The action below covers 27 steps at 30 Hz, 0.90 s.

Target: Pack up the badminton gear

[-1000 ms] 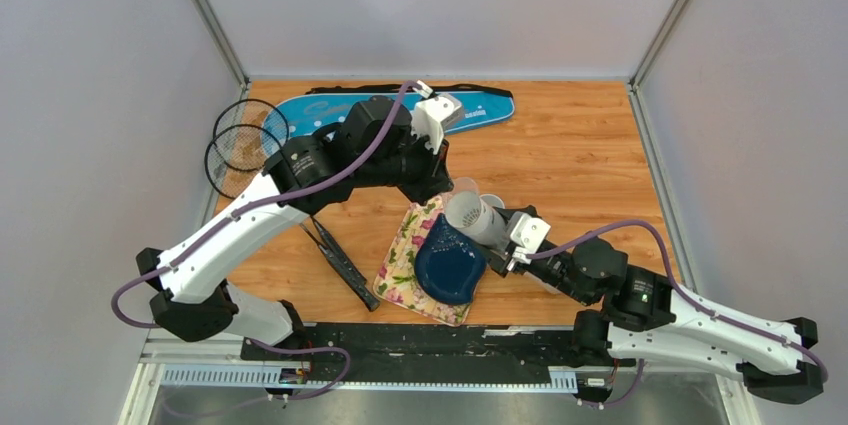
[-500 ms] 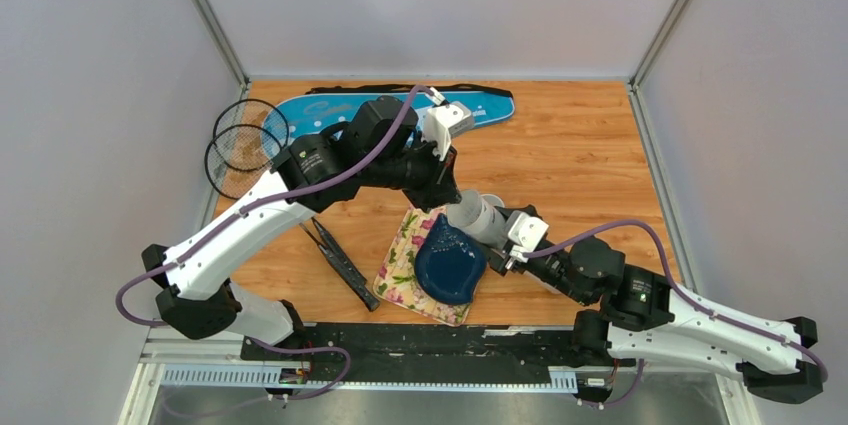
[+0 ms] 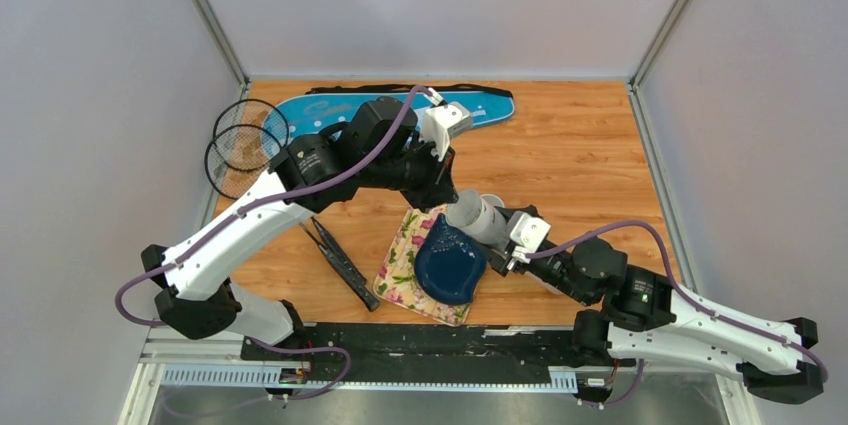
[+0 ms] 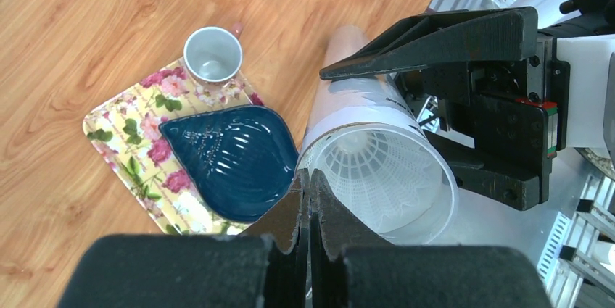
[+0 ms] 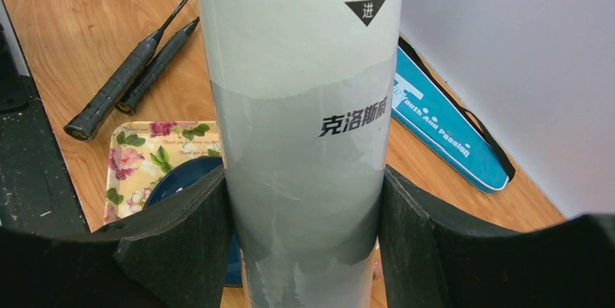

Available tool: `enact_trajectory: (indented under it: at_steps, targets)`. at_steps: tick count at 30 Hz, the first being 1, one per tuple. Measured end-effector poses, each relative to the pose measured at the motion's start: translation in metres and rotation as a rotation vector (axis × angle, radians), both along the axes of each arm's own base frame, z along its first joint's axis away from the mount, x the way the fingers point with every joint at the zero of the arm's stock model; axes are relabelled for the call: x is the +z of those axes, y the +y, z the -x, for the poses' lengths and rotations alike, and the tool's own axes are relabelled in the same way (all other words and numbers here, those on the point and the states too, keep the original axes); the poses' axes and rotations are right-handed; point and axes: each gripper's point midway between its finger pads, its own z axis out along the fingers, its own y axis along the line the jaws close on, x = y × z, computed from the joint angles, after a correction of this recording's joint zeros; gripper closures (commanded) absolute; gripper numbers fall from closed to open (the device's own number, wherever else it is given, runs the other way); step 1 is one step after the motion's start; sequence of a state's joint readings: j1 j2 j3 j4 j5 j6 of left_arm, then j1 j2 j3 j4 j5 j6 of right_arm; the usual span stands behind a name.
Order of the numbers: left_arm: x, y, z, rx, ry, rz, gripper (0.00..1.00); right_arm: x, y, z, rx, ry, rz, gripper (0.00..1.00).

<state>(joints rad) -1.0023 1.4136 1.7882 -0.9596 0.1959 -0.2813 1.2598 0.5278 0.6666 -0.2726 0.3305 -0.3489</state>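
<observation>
My right gripper (image 3: 497,235) is clamped on the long white tube (image 3: 472,215) and holds it tilted up, mouth toward the left arm; in the right wrist view (image 5: 304,235) its pads clamp the tube (image 5: 304,105) on both sides. A white shuttlecock (image 4: 370,170) sits inside the tube (image 4: 377,112), skirt toward the mouth. My left gripper (image 4: 310,176) is shut, its tips pinched at the skirt's near edge by the tube's rim; it also shows from above (image 3: 447,195). Two black rackets (image 3: 240,145) lie at the left. The blue bag (image 3: 480,105) lies at the back.
A dark blue plate (image 3: 450,265) on a floral cloth (image 3: 400,265) lies under the tube, with a small white cup (image 4: 212,54) beside it. The racket handles (image 3: 340,260) lie left of the cloth. Grey walls enclose the table.
My left gripper has moved slightly toward the tube's mouth. The tube has stayed in place. Over the last half second almost nothing has moved.
</observation>
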Motion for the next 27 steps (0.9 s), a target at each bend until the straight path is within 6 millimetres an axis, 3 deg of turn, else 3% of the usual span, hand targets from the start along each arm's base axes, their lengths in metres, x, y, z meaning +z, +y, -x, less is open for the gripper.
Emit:
enact_trajectory:
  at_steps: [15,27]
  targets:
    - [0.0002,-0.0005,0.0019,-0.005,0.007,-0.007,0.99,0.0008,0.0002,0.0026,0.016,-0.005,-0.020,0.75]
    - [0.0055,-0.0011,0.0019,0.000,0.003,0.005,0.74,0.0057,0.0002,0.0036,0.021,-0.016,-0.059,0.75]
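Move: The left hand's shut fingertips are at the near-vertical tube's open mouth, whose centre is about 3 cm back, 2 cm to the right and 1 cm below. The mug stands roughly 15 cm ahead and 12 cm to the right, some 31 cm below; the blue dish lies about 2 cm ahead, 2 cm to the right and 33 cm down. From the right hand, which grips the tube below its rim, the mouth is about 1 cm ahead, 4 cm left and 8 cm up. The left hand stays at the forward side of the tube's mouth without turning its wrist, and late on its fingers, until then fully shut, part to about a fifth of their range as the hand begins to rise by some half a centimetre. The right hand keeps its grip around the tube just below the rim and holds it up to the left hand almost still, rolling only about 3 degrees with its left side rising and lifting about half a centimetre. ##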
